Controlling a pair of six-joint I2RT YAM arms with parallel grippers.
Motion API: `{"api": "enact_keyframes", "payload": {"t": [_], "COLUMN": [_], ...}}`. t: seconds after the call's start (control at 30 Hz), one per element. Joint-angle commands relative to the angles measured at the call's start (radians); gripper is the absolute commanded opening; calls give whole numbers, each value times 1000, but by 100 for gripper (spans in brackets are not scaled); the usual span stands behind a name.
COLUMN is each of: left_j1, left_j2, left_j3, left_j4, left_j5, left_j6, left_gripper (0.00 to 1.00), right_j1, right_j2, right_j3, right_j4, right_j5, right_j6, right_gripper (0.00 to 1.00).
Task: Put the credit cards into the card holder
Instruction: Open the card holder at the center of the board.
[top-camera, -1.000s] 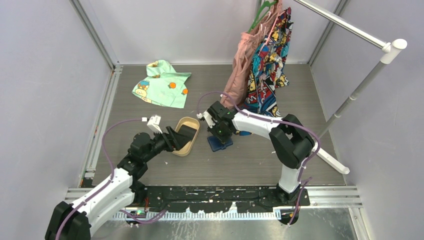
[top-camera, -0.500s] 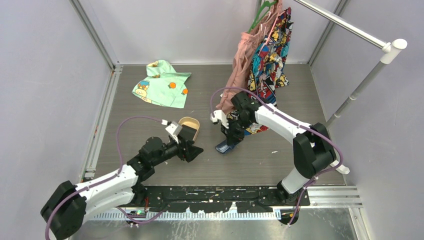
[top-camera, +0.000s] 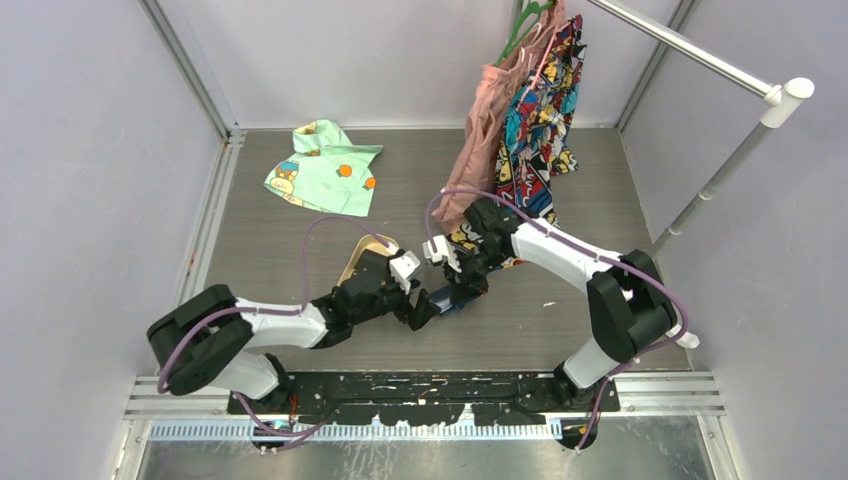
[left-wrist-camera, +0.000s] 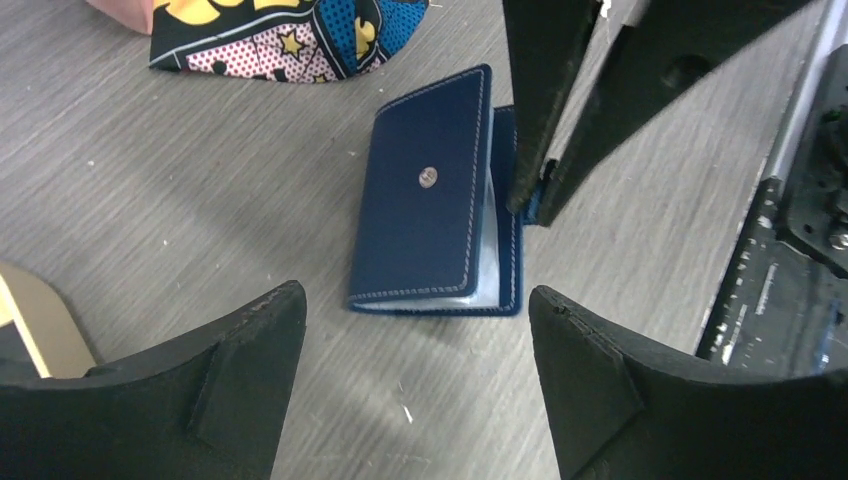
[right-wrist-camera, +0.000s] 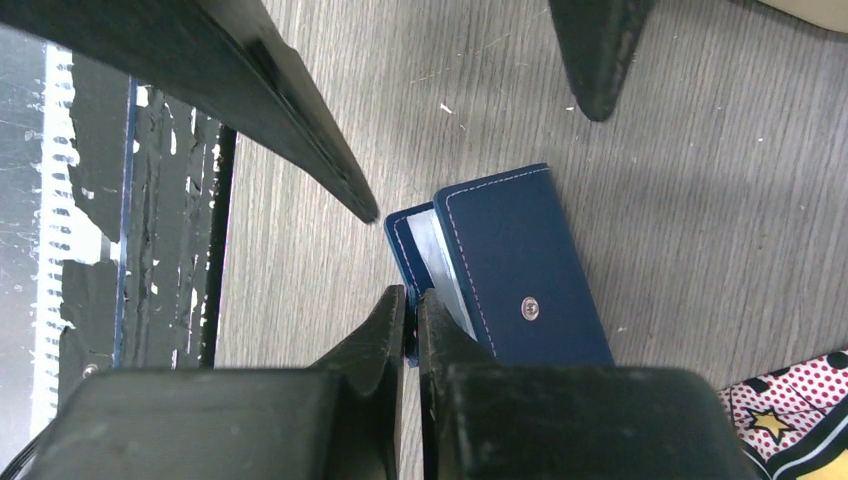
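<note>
The card holder (left-wrist-camera: 430, 200) is a navy-blue folding wallet with a silver snap, held up off the grey wood-grain table with its top cover slightly lifted over pale inner pockets. It also shows as the card holder (top-camera: 450, 298) and the card holder (right-wrist-camera: 520, 270). My right gripper (right-wrist-camera: 410, 300) is shut on the edge of its lower cover. My left gripper (left-wrist-camera: 415, 300) hangs open just short of the wallet's near edge, with nothing between its fingers (left-wrist-camera: 250, 370). No credit cards show; my left arm hides the inside of the tray.
The tan oval tray (top-camera: 360, 262) sits left of the wallet, partly under my left arm. A comic-print cloth (top-camera: 530, 130) and a pink garment (top-camera: 480, 140) hang behind the wallet. A green cloth (top-camera: 325, 165) lies at the back left. The arms' mounting rail (top-camera: 450, 385) runs along the near edge.
My left arm has swung right from the tray to the wallet, and its gripper has opened wider. My right gripper has kept its hold and drawn the wallet a little right.
</note>
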Motion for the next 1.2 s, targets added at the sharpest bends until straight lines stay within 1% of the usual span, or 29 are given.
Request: {"api": "enact_keyframes", "payload": {"t": [0.0,0.1,0.37,0.43,0.47,0.5,0.53,0.6,0.67,0.77,0.83,0.87,0.9,0.93,1.03,1.1,1.17], "left_j1": [-5,-5,-3,-1,2,5,10,22,57,119,139,145,149,152,158,158,158], "left_j2": [77,114,211,221,224,225,225,214,190,153,140,135,132,132,139,149,157], "left_j3": [62,78,153,164,170,171,172,173,179,200,220,238,254,268,308,322,330], "left_j4": [174,185,117,102,94,89,87,78,43,-56,-150,-199,-245,-283,-369,-396,-418], "left_j5": [6,12,81,83,79,71,58,25,-3,14,16,16,19,22,46,56,58], "left_j6": [93,93,92,91,87,82,71,23,-68,-230,-303,-335,-366,-398,-470,-501,-522], "left_gripper": [81,76,43,26,13,3,0,0,0,0,0,0,0,0,0,0,0], "right_j1": [-3,-7,-15,-17,-16,-17,-18,-19,-20,-31,-38,-39,-41,-40,-39,-40,-47], "right_j2": [-52,-59,-65,-68,-70,-74,-77,-87,-108,-150,-191,-213,-236,-261,-331,-342,-339], "right_j3": [-13,-21,-31,-34,-37,-39,-40,-43,-54,-106,-157,-191,-225,-261,-359,-372,-345], "right_j4": [33,36,37,37,35,32,20,-7,-56,-140,-181,-188,-182,-160,-58,-31,-35], "right_j5": [-49,-53,-65,-65,-65,-65,-65,-59,-39,9,42,63,91,115,174,195,187], "right_j6": [-31,-29,-29,-33,-36,-39,-48,-91,-174,-352,-503,-570,-618,-652,-651,-608,-541], "right_gripper": [1,1,1,1,1,1,1,1,1,1,3,5,10,17,35,40,44]}}
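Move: The card holder is already in my right fingers, held up off the board by its back-right edge, cover side up. Its middle lies about 6 cm to the right of my open left hand, 2 cm ahead and slightly below, and about 2 cm ahead and 2 cm left of my right hand. From my left hand, the tan tray is some 12 cm left and 7 cm ahead, and the patterned cloth's hem about 14 cm right and 10 cm ahead. I slide my left hand about 3 cm right onto the card holder and shut its fingers on the cover, then carry it some 4 cm forward and a little left, tipping and turning the wrist about 30 degrees. As that starts, my right hand draws the strap side about 6 cm right, 6 cm back and 4 cm down, opening its fingers near the end. ##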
